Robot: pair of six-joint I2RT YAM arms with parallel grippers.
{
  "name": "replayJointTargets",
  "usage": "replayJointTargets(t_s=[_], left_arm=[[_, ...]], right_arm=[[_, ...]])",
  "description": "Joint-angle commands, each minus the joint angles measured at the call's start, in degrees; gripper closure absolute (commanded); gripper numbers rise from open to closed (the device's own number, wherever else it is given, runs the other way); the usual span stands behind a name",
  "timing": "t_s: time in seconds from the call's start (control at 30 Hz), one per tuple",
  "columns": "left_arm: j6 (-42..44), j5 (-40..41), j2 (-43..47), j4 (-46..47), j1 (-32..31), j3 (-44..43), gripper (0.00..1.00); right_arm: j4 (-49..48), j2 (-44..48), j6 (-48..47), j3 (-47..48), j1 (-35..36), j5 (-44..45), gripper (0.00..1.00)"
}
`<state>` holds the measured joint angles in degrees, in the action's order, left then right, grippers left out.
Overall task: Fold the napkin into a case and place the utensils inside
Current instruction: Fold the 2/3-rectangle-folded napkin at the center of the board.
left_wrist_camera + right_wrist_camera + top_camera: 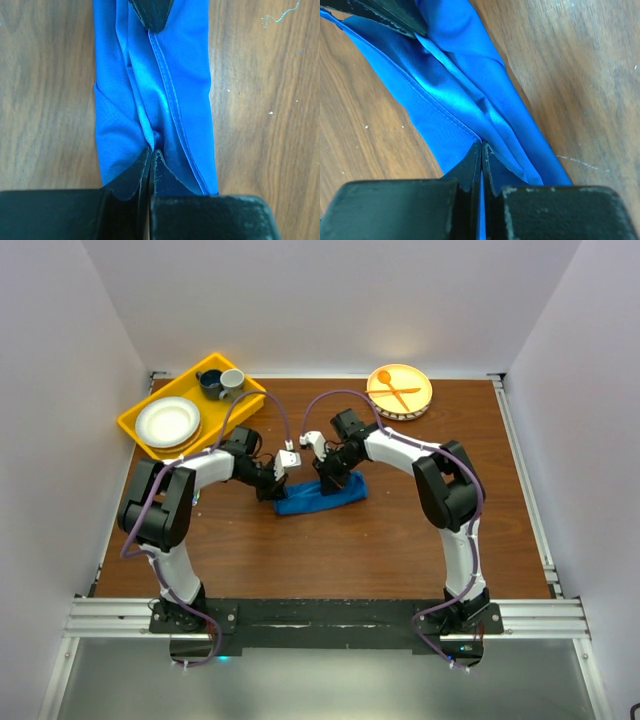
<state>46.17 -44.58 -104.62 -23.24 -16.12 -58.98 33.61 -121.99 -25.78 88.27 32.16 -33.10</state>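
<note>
The bright blue napkin [322,498] lies on the wooden table as a long, narrow folded strip, the case shape. My left gripper [273,490] is at its left end and my right gripper [330,485] at its middle. In the left wrist view the left gripper [151,152] is shut, pinching a raised fold of the napkin [185,90]. In the right wrist view the right gripper [482,146] is shut with blue cloth between its jaws, on the napkin [445,120]. The utensils are on the round plate at the back right.
A yellow tray [130,426] at the back left holds a white plate [167,422] and two cups [221,382]. A pale round plate [421,400] at the back right carries an orange plastic spoon and fork [394,390]. White walls enclose the table.
</note>
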Motion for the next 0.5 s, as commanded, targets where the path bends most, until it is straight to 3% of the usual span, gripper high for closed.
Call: replayJointTargets(t_s=[0.0,0.1,0.27,0.47], left_arm=[[2.16,1.34,-0.50,-5.67,1.00,2.38,1.00],[1.99,-0.33,0.99,-5.23,1.18,2.99,0.99],[-1.87,-3.23,3.01,-4.79,1.35,1.86,0.80],[-4.60,-8.24,0.65,-9.97,1.88,-2.36,0.70]], right_arm=[[2.87,-0.70,2.58,-1.52,-1.75,0.23,1.00],[3.39,-0.70,2.84,-1.70,-1.84,-0.91,1.00],[3.75,-0.70,2.32,-2.40,-1.40,-1.44,1.00],[4.36,-1.67,1.87,-1.52,-1.31,-0.74,1.00]])
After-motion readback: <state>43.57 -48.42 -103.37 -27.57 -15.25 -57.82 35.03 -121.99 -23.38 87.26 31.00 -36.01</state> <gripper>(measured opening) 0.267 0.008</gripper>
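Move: Both shut grippers already pinch the folded napkin. Its middle lies about 9 cm right of the left hand and 1 cm ahead, at finger height or just below; from the right hand it is roughly 2 cm back and 1 cm left. The yellow tray stands some 20 cm ahead and 19 cm left of the left hand, and the grey mug about 23 cm ahead and 10 cm left. The left hand draws its end of the napkin back towards the robot's base and opens to about a quarter of its range as it goes, travelling some 2.5 cm back with a slight late rise and letting the cloth loose between the spread pads. The right hand stays shut on the folded layers near the napkin's middle, easing back only about 1 cm as its fingers tip a little, about 5 degrees. ##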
